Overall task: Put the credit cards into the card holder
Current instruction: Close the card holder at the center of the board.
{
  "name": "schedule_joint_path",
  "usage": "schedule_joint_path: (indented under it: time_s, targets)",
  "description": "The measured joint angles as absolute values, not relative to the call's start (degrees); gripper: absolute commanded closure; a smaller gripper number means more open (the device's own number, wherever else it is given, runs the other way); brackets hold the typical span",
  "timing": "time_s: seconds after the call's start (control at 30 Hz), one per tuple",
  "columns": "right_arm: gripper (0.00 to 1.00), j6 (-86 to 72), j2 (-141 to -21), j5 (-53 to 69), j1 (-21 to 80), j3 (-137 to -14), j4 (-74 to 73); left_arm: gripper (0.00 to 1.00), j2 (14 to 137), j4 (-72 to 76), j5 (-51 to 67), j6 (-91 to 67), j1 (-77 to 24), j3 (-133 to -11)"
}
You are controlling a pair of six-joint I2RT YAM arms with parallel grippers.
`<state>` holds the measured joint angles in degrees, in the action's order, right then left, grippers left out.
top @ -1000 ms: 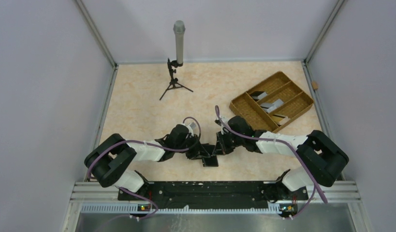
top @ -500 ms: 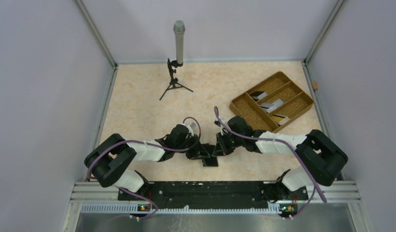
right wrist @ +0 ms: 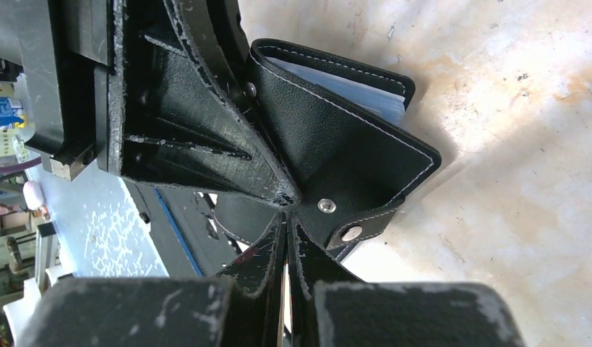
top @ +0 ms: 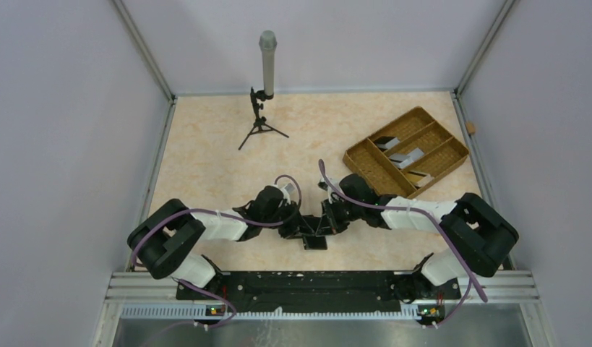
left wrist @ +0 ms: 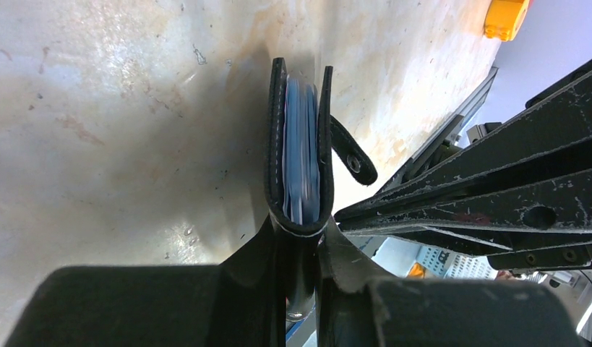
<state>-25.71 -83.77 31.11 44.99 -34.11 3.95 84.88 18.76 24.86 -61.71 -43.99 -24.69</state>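
The card holder (left wrist: 301, 144), a black wallet with pale blue lining, stands folded nearly shut on the table, near the front edge in the top view (top: 314, 242). My left gripper (left wrist: 301, 230) is shut on its spine, one finger on each cover. Its clasp tab (left wrist: 354, 157) hangs loose at the right. My right gripper (right wrist: 289, 211) is shut with nothing between its fingers, and its tips touch the outer cover (right wrist: 350, 137) beside the snap stud (right wrist: 325, 206). Pale credit cards (top: 408, 155) lie in the tray. I cannot tell whether a card is inside the wallet.
A brown woven divided tray (top: 365, 160) sits at the back right. A microphone on a small tripod (top: 262, 108) stands at the back centre. Grey walls close in the table on three sides, and a small tan object (top: 470, 127) lies by the right wall.
My right gripper has edged slightly left, closer against the wallet. The left gripper and the wallet have stayed put.
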Motion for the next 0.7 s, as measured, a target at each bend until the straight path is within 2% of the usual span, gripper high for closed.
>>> schedule_joint_path:
  time_s: [0.1,0.2,0.33,0.5,0.6,0.7]
  targets:
    - [0.99,-26.06,-83.59,30.87,45.01,-34.11,3.79,0.61,84.64,17.65,24.05,-61.34,-44.16,-24.97]
    - [0.80,-26.68,-81.58,29.23,45.10,-34.13,2.50,0.46,83.26,14.46,21.67,-60.75,-44.42,-24.97]
    - [0.57,-27.24,-75.61,26.48,45.15,-34.13,-0.12,0.35,77.30,8.23,16.88,-58.37,-44.71,-25.06]
    - [0.51,-26.61,-69.54,20.27,45.19,-35.40,-6.17,0.30,70.81,-0.51,11.40,-55.79,-44.73,-25.12]
    - [0.50,-26.33,-68.99,14.81,45.43,-36.84,-10.39,0.31,68.71,-4.10,9.52,-55.37,-44.71,-25.12]
    - [0.53,-26.63,-69.17,9.72,46.94,-37.95,-13.87,0.36,68.62,-4.71,9.26,-55.61,-44.84,-25.19]
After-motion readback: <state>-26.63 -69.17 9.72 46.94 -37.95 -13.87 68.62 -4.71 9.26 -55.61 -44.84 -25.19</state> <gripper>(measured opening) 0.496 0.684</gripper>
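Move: The left fingers still pinch the spine side of the tipped-up card holder; its middle is about 2 cm right of that hand, 2 cm back and 1 cm lower. From the shut right fingers, its middle lies roughly 1 cm left, 2 cm back and 2 cm below. The brown tray's middle is some 19 cm ahead of the right hand and 25 cm to its right. A tripod's foot stands about 27 cm ahead of the left hand, 15 cm left. The left fingers let go of the card holder, opening wide as the hand draws off to the left about 5 cm, its left side rolling up some 15 degrees. The right hand lifts away from the holder by 4 to 5 cm, then swings right and somewhat forward, opening its shut fingers halfway while turning clockwise and tipping down. ##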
